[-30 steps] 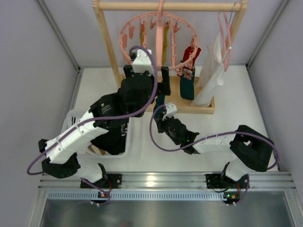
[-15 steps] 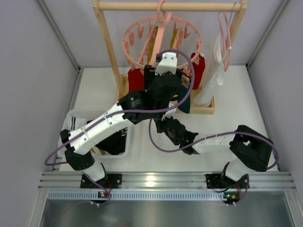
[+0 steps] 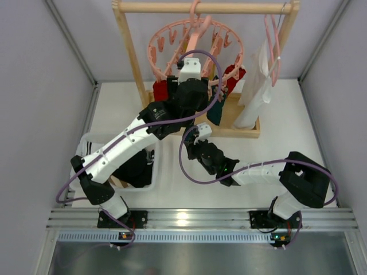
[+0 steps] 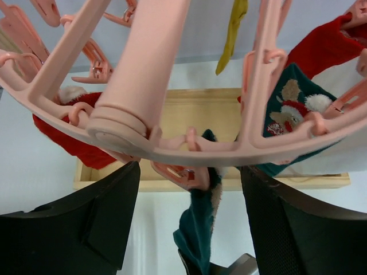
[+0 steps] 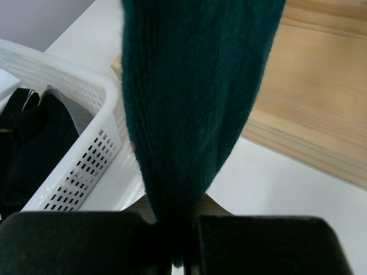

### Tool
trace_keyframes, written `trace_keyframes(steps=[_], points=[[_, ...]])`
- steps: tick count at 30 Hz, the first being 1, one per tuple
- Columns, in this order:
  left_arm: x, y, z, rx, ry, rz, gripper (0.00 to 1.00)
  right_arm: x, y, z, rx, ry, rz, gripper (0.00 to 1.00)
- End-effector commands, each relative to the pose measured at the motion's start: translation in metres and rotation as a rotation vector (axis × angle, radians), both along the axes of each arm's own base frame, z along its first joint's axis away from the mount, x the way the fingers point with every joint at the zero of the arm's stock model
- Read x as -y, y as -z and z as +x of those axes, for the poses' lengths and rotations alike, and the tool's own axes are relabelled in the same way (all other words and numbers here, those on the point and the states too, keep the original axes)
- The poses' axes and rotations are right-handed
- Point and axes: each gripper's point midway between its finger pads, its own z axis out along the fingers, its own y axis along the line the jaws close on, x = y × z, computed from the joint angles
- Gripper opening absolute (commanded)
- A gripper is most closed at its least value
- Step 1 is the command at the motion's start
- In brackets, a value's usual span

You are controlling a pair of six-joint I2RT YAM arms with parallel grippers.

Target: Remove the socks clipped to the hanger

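The round pink hanger (image 3: 195,43) hangs from the wooden rail, and the left wrist view looks across at its ring (image 4: 143,74). Red socks (image 3: 232,77), a patterned teal one (image 4: 287,109) and a mustard one (image 4: 232,34) hang from its clips. My left gripper (image 4: 190,169) is raised just under the ring. It is open, with its jaws on either side of a pink clip (image 4: 186,175) that holds a dark teal sock (image 4: 200,223). My right gripper (image 5: 182,229) is shut on that sock's lower end (image 5: 195,103), below the hanger (image 3: 198,133).
A white basket (image 3: 92,143) with dark clothes stands at the left, close to my right gripper (image 5: 86,143). The wooden rack's post (image 3: 129,51) and base (image 3: 241,123) frame the hanger. A slim pink hanger with white cloth (image 3: 258,80) hangs at the right.
My left arm shifted a little at the ring, and its jaws narrowed around the clip. The ring hanger swung and turned. The right gripper kept hold of the teal sock.
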Motion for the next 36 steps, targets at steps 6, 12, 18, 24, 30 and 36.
trace_keyframes(steps=[6, 12, 18, 24, 30, 36], points=[[-0.013, -0.008, 0.009, 0.009, -0.034, -0.066, 0.72, -0.011, -0.036, -0.004, 0.048, -0.018, 0.076, 0.00], [-0.013, -0.011, 0.014, 0.019, -0.049, -0.070, 0.65, -0.014, -0.039, -0.008, 0.048, -0.048, 0.094, 0.00], [-0.009, -0.008, 0.019, 0.017, -0.057, -0.088, 0.60, -0.014, -0.042, -0.015, 0.050, -0.078, 0.120, 0.00], [0.000, -0.009, 0.022, 0.028, -0.032, -0.118, 0.50, -0.017, -0.046, -0.020, 0.052, -0.114, 0.135, 0.00], [0.001, -0.012, 0.022, 0.044, -0.023, -0.136, 0.41, -0.016, -0.045, -0.023, 0.050, -0.126, 0.142, 0.00], [0.001, -0.013, 0.023, 0.051, -0.025, -0.136, 0.21, -0.015, -0.044, -0.025, 0.050, -0.134, 0.143, 0.00]])
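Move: The pink clip holding the green sock is about 2 cm straight ahead of the left hand and level with it, in line with the half-open fingers. The left red sock hangs some 10 cm left of the hand, 4 cm farther out and 3 cm lower; the other green sock is about 7 cm right, 4 cm ahead and 6 cm lower. For the right hand, already shut on the green sock's toe, the clip is roughly 20 cm up, 7 cm ahead and 2 cm right. The left hand eases about 2 cm forward and sinks slightly onto the clip at the hanger's near rim, drifting a little left and then back right, while its fingers close from three-quarters open to about a third and pinch the clip. The right hand keeps its shut grip on the sock's toe, waits at first, then draws back some 1.5 cm and rises about 2 cm before dipping again, turning around 5 degrees counter-clockwise. ##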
